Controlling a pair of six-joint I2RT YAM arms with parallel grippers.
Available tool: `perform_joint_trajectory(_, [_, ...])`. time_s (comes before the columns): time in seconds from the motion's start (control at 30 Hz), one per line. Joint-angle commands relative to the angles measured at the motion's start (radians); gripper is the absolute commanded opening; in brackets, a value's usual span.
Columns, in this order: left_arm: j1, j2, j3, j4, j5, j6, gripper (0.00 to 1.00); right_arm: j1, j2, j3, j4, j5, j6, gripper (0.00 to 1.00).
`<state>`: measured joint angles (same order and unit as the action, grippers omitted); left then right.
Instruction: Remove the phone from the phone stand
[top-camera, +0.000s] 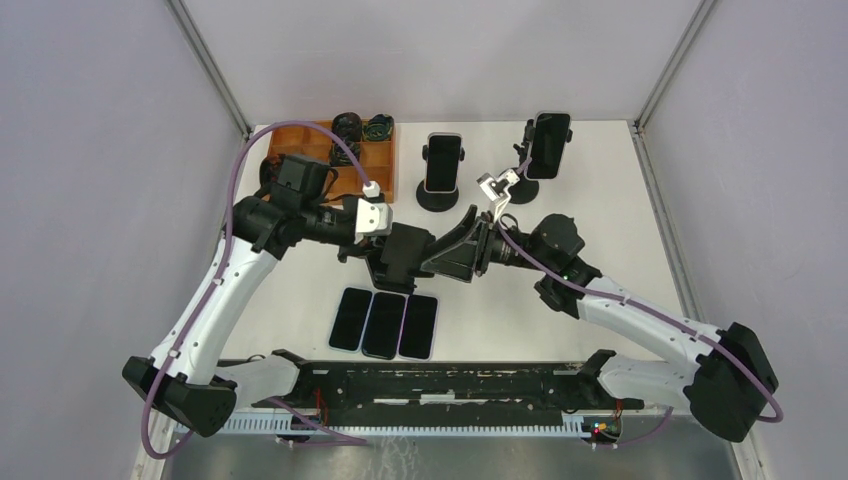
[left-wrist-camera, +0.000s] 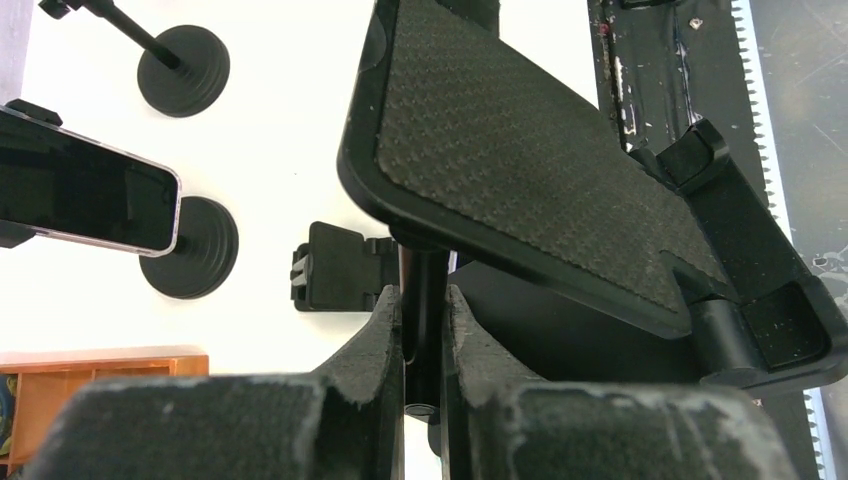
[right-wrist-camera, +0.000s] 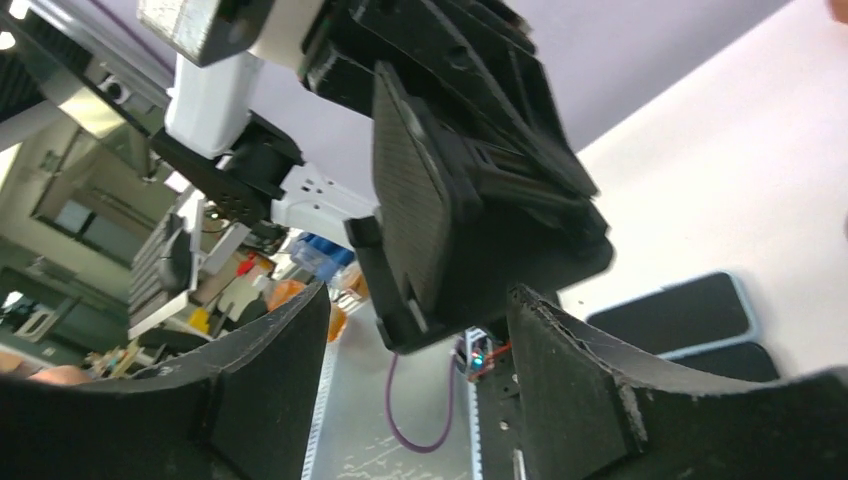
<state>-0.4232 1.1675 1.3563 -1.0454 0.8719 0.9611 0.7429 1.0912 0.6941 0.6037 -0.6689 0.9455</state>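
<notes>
My left gripper (top-camera: 397, 257) (left-wrist-camera: 424, 300) is shut on the thin black stem of a phone stand (top-camera: 405, 262), lifted above the table's middle. That stand's cradle (left-wrist-camera: 520, 150) shows only its bare textured pad, with no phone in it. My right gripper (top-camera: 452, 256) (right-wrist-camera: 418, 300) is open, its fingers on either side of the cradle's lower end (right-wrist-camera: 420, 215). At the back, a phone (top-camera: 443, 160) (left-wrist-camera: 85, 195) sits in one upright stand. Another phone (top-camera: 549, 144) sits in a second stand.
Three phones (top-camera: 384, 323) (right-wrist-camera: 680, 312) lie flat side by side near the front, just below the grippers. A wooden tray (top-camera: 335, 150) with dark parts stands at the back left. The round stand bases (left-wrist-camera: 190, 248) (left-wrist-camera: 185, 70) rest on the white tabletop.
</notes>
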Motion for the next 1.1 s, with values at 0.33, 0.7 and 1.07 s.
perform_joint_trajectory(0.33, [-0.001, -0.025, 0.018, -0.01, 0.073, 0.048, 0.02, 0.108, 0.134, 0.098, 0.342, 0.002, 0.108, 0.29])
perform_joint_trajectory(0.7, [-0.001, -0.001, 0.073, -0.029, -0.056, 0.048, 1.0, -0.007, 0.059, 0.107, -0.019, -0.063, -0.17, 0.0])
perform_joint_trajectory(1.07, [-0.001, 0.104, 0.211, -0.092, -0.207, -0.115, 1.0, -0.229, 0.105, 0.074, -0.48, -0.03, -0.663, 0.0])
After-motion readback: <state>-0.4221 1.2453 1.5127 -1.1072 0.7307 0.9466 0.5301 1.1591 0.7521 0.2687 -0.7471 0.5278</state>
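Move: The black phone stand hangs in the air in the left hand's pinch, its middle about 5 cm to the right, 4 cm back and 2 cm above. From the open right hand, the stand's middle is some 5 cm to the left, level fore-and-aft, and 2 cm lower. From the right hand, the middle phone lies 3 cm back, 10 cm left and 30 cm below, and the small stand 13 cm ahead, 3 cm left and 27 cm down. The right hand eases about 3 cm left and a little back and up, shuts its fingers on the backplate edge of the held stand, and only then does the left hand open wide and draw off some 4 cm forward. The right hand, now carrying the stand alone, swings forward, down and right, roughly 9, 9 and 7 cm, its fingers tipping some 20 degrees downward. ##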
